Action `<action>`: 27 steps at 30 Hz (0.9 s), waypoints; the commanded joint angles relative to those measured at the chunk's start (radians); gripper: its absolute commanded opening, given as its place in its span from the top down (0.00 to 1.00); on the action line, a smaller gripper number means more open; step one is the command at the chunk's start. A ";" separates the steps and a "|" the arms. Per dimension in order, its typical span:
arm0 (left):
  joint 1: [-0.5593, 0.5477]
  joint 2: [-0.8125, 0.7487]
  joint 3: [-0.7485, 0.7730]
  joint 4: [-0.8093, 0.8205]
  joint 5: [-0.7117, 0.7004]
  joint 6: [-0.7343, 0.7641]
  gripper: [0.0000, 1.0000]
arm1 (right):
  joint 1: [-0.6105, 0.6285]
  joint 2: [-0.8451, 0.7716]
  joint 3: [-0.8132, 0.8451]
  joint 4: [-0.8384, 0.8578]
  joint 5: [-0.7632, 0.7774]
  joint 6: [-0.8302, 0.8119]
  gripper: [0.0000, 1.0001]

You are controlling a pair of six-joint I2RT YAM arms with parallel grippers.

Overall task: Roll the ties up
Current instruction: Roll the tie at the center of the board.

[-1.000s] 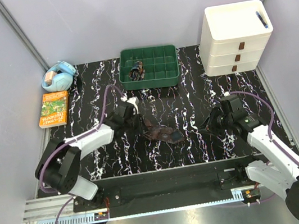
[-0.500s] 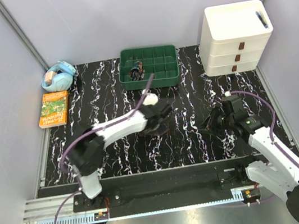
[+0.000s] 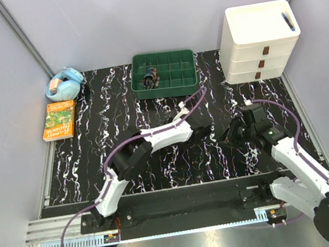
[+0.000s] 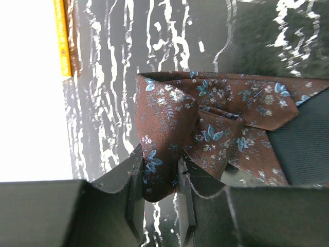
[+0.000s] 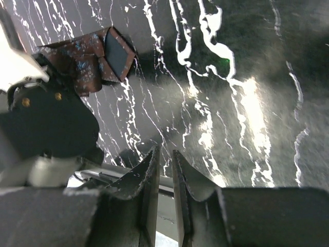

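Observation:
A dark brown tie (image 4: 205,110) with small blue and reddish flowers hangs crumpled in the left wrist view. My left gripper (image 4: 160,157) is shut on a fold of it. From above, the left arm reaches right across the black marbled table, its gripper (image 3: 206,131) close to my right gripper (image 3: 221,136). In the right wrist view the tie (image 5: 85,59) shows at upper left, above the left gripper's dark body. My right gripper (image 5: 164,153) stands just over the table with a narrow gap between its fingers and nothing in it.
A green compartment tray (image 3: 177,82) at the back middle holds a small dark bundle (image 3: 151,77). A white drawer unit (image 3: 261,39) stands at the back right. An orange book (image 3: 59,120) and a light blue object (image 3: 64,84) lie at the far left.
The tie lay on the table's middle a second ago. My left arm kept hold of it, turned its wrist and rose a little. The right arm barely moved.

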 commanded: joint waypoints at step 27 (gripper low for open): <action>0.045 -0.231 -0.229 0.251 0.139 0.149 0.77 | 0.174 1.105 0.126 1.309 -0.391 0.429 0.73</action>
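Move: Across the board's middle, the partly rolled tie sits pinched in the left fingers, its middle about 2 cm ahead of the left hand, 4 cm to its right and 2 cm lower, with the loose end trailing right. From the right hand that tie is roughly 11 cm ahead, 16 cm left and 7 cm down. The green tray stands some 25 cm ahead of the right hand and 16 cm left; the white drawer box about 24 cm ahead and 14 cm right. Swinging in from the right, the right hand goes forward-left and down to the tie, then straight on left at low height: about 15 cm left, 10 cm forward and 8 cm down. It rolls some 30 degrees, left side rising, its fingers nearly shut as before. The left hand keeps its pinch on the tie and eases only about 1.5 cm left. ##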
